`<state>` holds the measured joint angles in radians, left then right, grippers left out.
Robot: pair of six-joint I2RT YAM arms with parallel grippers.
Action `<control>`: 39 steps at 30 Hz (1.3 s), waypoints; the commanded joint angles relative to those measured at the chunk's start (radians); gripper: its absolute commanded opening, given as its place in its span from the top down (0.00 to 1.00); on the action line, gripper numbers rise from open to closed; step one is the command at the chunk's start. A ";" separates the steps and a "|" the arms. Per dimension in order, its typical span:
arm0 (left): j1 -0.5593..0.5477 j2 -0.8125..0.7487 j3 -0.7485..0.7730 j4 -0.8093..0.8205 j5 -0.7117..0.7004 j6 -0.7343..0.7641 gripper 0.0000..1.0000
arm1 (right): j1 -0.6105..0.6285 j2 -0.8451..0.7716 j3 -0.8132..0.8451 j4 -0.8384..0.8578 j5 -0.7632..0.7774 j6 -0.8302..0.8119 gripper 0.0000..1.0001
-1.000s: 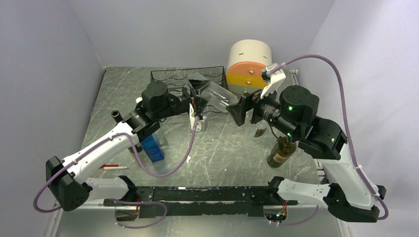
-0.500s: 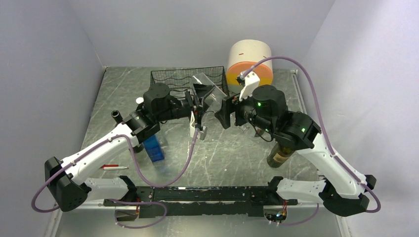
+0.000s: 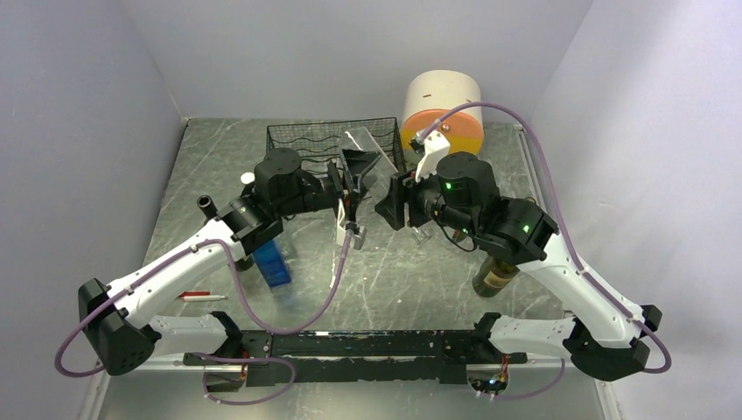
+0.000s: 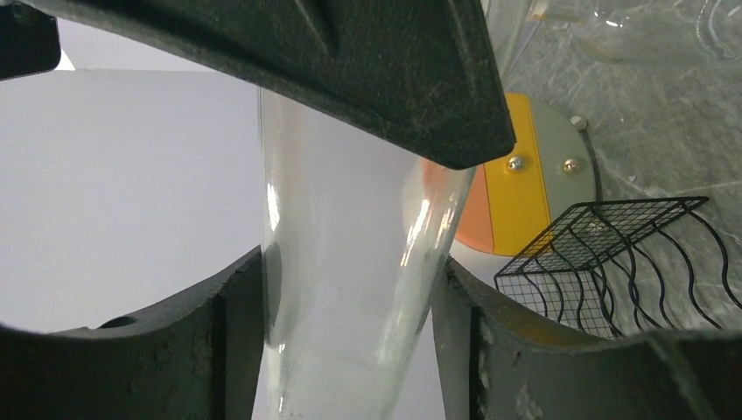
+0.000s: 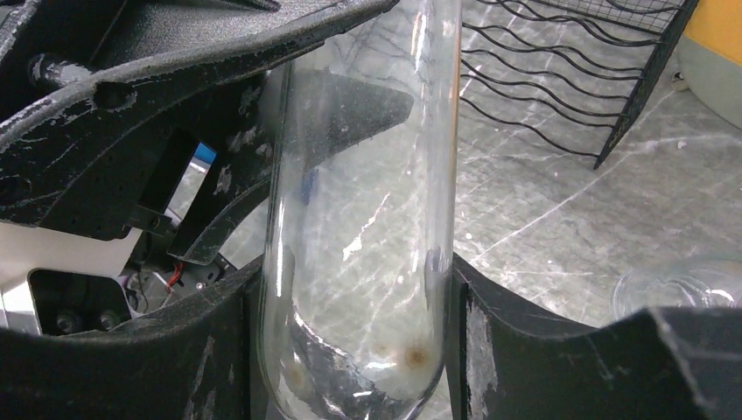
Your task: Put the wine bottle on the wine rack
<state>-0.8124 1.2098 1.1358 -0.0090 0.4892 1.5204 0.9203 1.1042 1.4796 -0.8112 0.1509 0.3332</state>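
A clear glass wine bottle [image 3: 372,169] hangs tilted in the air between my two arms, just in front of the black wire wine rack [image 3: 324,140]. My left gripper [image 3: 350,182] is shut on one end of it; both fingers press the glass [image 4: 350,289] in the left wrist view. My right gripper [image 3: 391,199] grips the other end. In the right wrist view its jaws touch both sides of the rounded base [image 5: 359,262]. The rack [image 5: 569,70] lies behind and to the right of the bottle there, and at the lower right [image 4: 612,262] in the left wrist view.
A round cream, orange and yellow drawer unit [image 3: 442,109] stands right of the rack. A dark bottle [image 3: 497,276] stands under my right arm. A blue box [image 3: 271,262], a red pen [image 3: 197,296] and a small black cylinder [image 3: 206,203] lie on the left. A clear glass piece [image 5: 674,289] rests on the table.
My right arm has swung left to the bottle and its jaws have closed on the base. My left gripper has kept its hold and barely moved.
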 commanded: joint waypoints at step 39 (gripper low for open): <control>-0.007 -0.198 0.210 -0.427 -0.714 -1.864 0.01 | -0.010 -0.183 -0.516 0.347 0.135 0.074 1.00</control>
<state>-0.8146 1.0000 1.2724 -0.2272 -0.2073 -0.2283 0.9108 0.9703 1.0039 -0.5751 0.3294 0.3862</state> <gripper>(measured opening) 0.993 0.610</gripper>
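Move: Both grippers hold the clear wine bottle in the air: the left fingers are around its body, about at its middle; the right grips near its shoulder, with the middle about 6 cm ahead, 4 cm left and slightly above. From the right hand, the wine rack lies some 27 cm ahead, 15 left and 30 below. The drawer box is about 35 cm ahead and 15 right, and the capped bottle about 10 ahead and 16 right, both well below. Keep the right fingers firmly shut on the bottle and spread the left ones wide to let go, then draw the left gripper off to the left about 10 cm, rising before it sinks a little, rolling roughly a quarter turn as its fingers swing from rightward towards forward. Ease the right hand a few centimetres forward and right, then lower the bottle about 11 cm, coming slightly back at the end. ##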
